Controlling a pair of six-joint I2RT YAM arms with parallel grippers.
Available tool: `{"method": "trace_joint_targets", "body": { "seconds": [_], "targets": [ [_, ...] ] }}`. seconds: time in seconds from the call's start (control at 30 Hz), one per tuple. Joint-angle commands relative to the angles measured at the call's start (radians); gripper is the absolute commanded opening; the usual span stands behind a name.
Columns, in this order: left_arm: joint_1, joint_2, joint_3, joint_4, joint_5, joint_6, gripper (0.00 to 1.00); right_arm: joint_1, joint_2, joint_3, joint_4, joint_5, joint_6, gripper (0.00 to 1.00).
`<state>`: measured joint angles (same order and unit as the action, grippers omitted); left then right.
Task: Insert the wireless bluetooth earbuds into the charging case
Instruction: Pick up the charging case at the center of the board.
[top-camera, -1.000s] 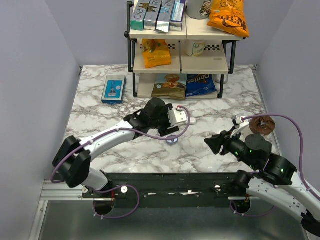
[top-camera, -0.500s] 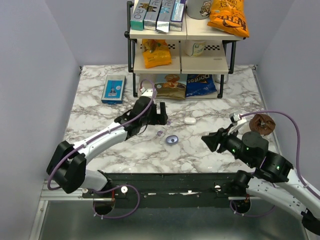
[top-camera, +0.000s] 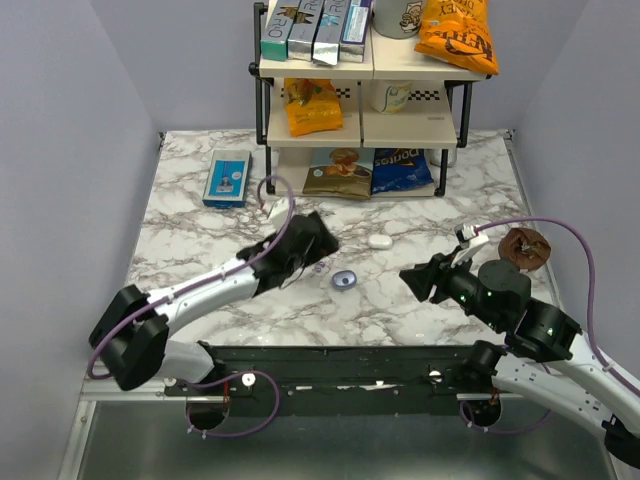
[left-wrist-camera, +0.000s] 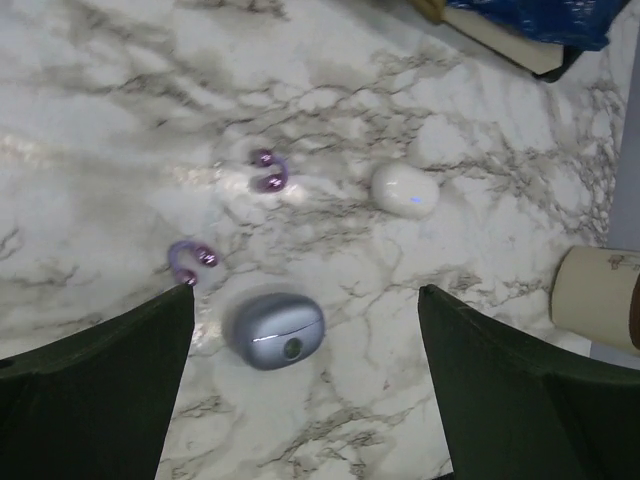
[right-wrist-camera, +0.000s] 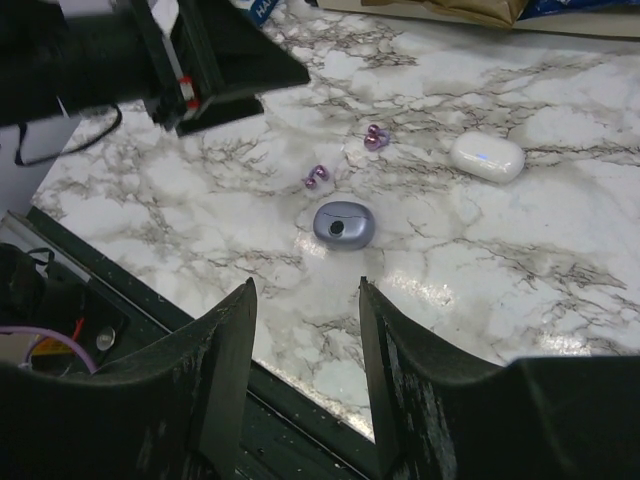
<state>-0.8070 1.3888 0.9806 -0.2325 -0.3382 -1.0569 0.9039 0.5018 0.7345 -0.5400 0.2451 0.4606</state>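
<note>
The charging case (left-wrist-camera: 278, 330) is a closed bluish-grey pebble with a dark dot, lying on the marble table (top-camera: 200, 225); it also shows mid-table from above (top-camera: 344, 279) and in the right wrist view (right-wrist-camera: 344, 224). Two purple earbuds lie loose beside it, one close to it (left-wrist-camera: 190, 260) (right-wrist-camera: 316, 177) and one farther off (left-wrist-camera: 268, 172) (right-wrist-camera: 375, 136). My left gripper (left-wrist-camera: 305, 290) hovers open just left of the case (top-camera: 315, 245), nothing between its fingers. My right gripper (right-wrist-camera: 305, 283) is open and empty, off to the case's right (top-camera: 412, 280).
A white oval case (top-camera: 379, 240) lies beyond the earbuds. A blue box (top-camera: 228, 177) sits at the back left. A shelf rack (top-camera: 360, 110) with snack bags stands at the back. A brown round object (top-camera: 525, 247) is at the right edge.
My left gripper has opened wide and turned, drawing back slightly to the left. The right gripper has edged slightly left. Case and earbuds have not moved.
</note>
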Motion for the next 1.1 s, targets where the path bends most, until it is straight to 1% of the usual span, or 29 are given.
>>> {"method": "trace_joint_targets", "body": {
  "seconds": [0.0, 0.07, 0.1, 0.13, 0.17, 0.2, 0.23, 0.3, 0.33, 0.43, 0.6, 0.67, 0.73, 0.8, 0.9, 1.07],
  "targets": [
    [-0.058, -0.172, -0.296, 0.213, -0.071, -0.277, 0.99, 0.001, -0.012, -0.007, 0.009, 0.005, 0.01, 0.54],
    [-0.095, -0.146, -0.213, 0.078, -0.186, -0.279, 0.99, 0.0, -0.025, -0.018, 0.011, 0.003, 0.01, 0.54],
    [-0.116, -0.113, -0.089, -0.088, -0.205, -0.285, 0.99, 0.0, -0.025, -0.021, 0.015, 0.003, 0.01, 0.54],
    [-0.121, -0.027, -0.03, -0.153, -0.205, -0.285, 0.99, 0.001, -0.025, -0.027, 0.021, -0.003, 0.01, 0.54],
    [-0.127, 0.019, 0.03, -0.218, -0.199, -0.294, 0.99, 0.001, -0.019, -0.032, 0.032, -0.012, 0.01, 0.54],
    [-0.136, 0.067, 0.135, -0.326, -0.197, -0.304, 0.99, 0.001, -0.014, -0.033, 0.037, -0.02, 0.012, 0.53],
    [-0.156, 0.151, 0.182, -0.373, -0.193, -0.325, 0.99, 0.001, -0.008, -0.032, 0.04, -0.024, 0.013, 0.53],
    [-0.178, 0.223, 0.277, -0.453, -0.174, -0.339, 0.99, 0.001, 0.003, -0.027, 0.041, -0.047, 0.018, 0.53],
    [-0.198, 0.28, 0.299, -0.471, -0.162, -0.35, 0.99, 0.003, 0.003, -0.027, 0.041, -0.047, 0.018, 0.53],
    [-0.218, 0.341, 0.331, -0.504, -0.137, -0.397, 0.99, 0.003, -0.017, -0.03, 0.037, -0.052, 0.018, 0.53],
    [-0.248, 0.311, 0.274, -0.467, -0.16, -0.456, 0.99, 0.001, -0.057, -0.049, 0.029, -0.037, 0.015, 0.53],
    [-0.248, 0.32, 0.282, -0.475, -0.154, -0.472, 0.99, 0.003, -0.069, -0.063, 0.031, -0.038, 0.013, 0.53],
    [-0.248, 0.346, 0.322, -0.525, -0.153, -0.494, 0.99, 0.001, -0.072, -0.066, 0.032, -0.04, 0.015, 0.53],
    [-0.248, 0.387, 0.342, -0.548, -0.134, -0.496, 0.99, 0.001, -0.075, -0.066, 0.034, -0.046, 0.015, 0.53],
    [-0.247, 0.417, 0.349, -0.538, -0.117, -0.486, 0.99, 0.001, -0.089, -0.063, 0.031, -0.047, 0.015, 0.53],
    [-0.23, 0.452, 0.354, -0.538, -0.081, -0.407, 0.99, 0.003, -0.105, -0.052, 0.028, -0.047, 0.016, 0.53]
  ]
}}
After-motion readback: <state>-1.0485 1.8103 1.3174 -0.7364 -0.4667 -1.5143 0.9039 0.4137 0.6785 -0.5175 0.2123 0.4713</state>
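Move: The blue-grey charging case lies below the left hand, about 14 cm down, roughly 3 cm back and 4 cm to its right. The nearer purple earbud is about 4 cm farther out and 6 cm left of the case, the other earbud some 10 cm beyond it and 2 cm left, the white case about 10 cm beyond it and 9 cm right. From the idle right hand, the charging case is roughly 10 cm ahead, 14 cm left and 22 cm down. The left hand, empty and wide open, comes down towards the blue-grey charging case by an uneven path: it dips back and down with a little drift left, rises again while swinging right, then sinks once more, ending about 9 cm lower, 6 cm back and 5 cm right of its start. Meanwhile the wrist tips the fingers some 20 degrees further down with a slight counter-clockwise turn, and they stop short of the charging case, still open above it and not touching it. ##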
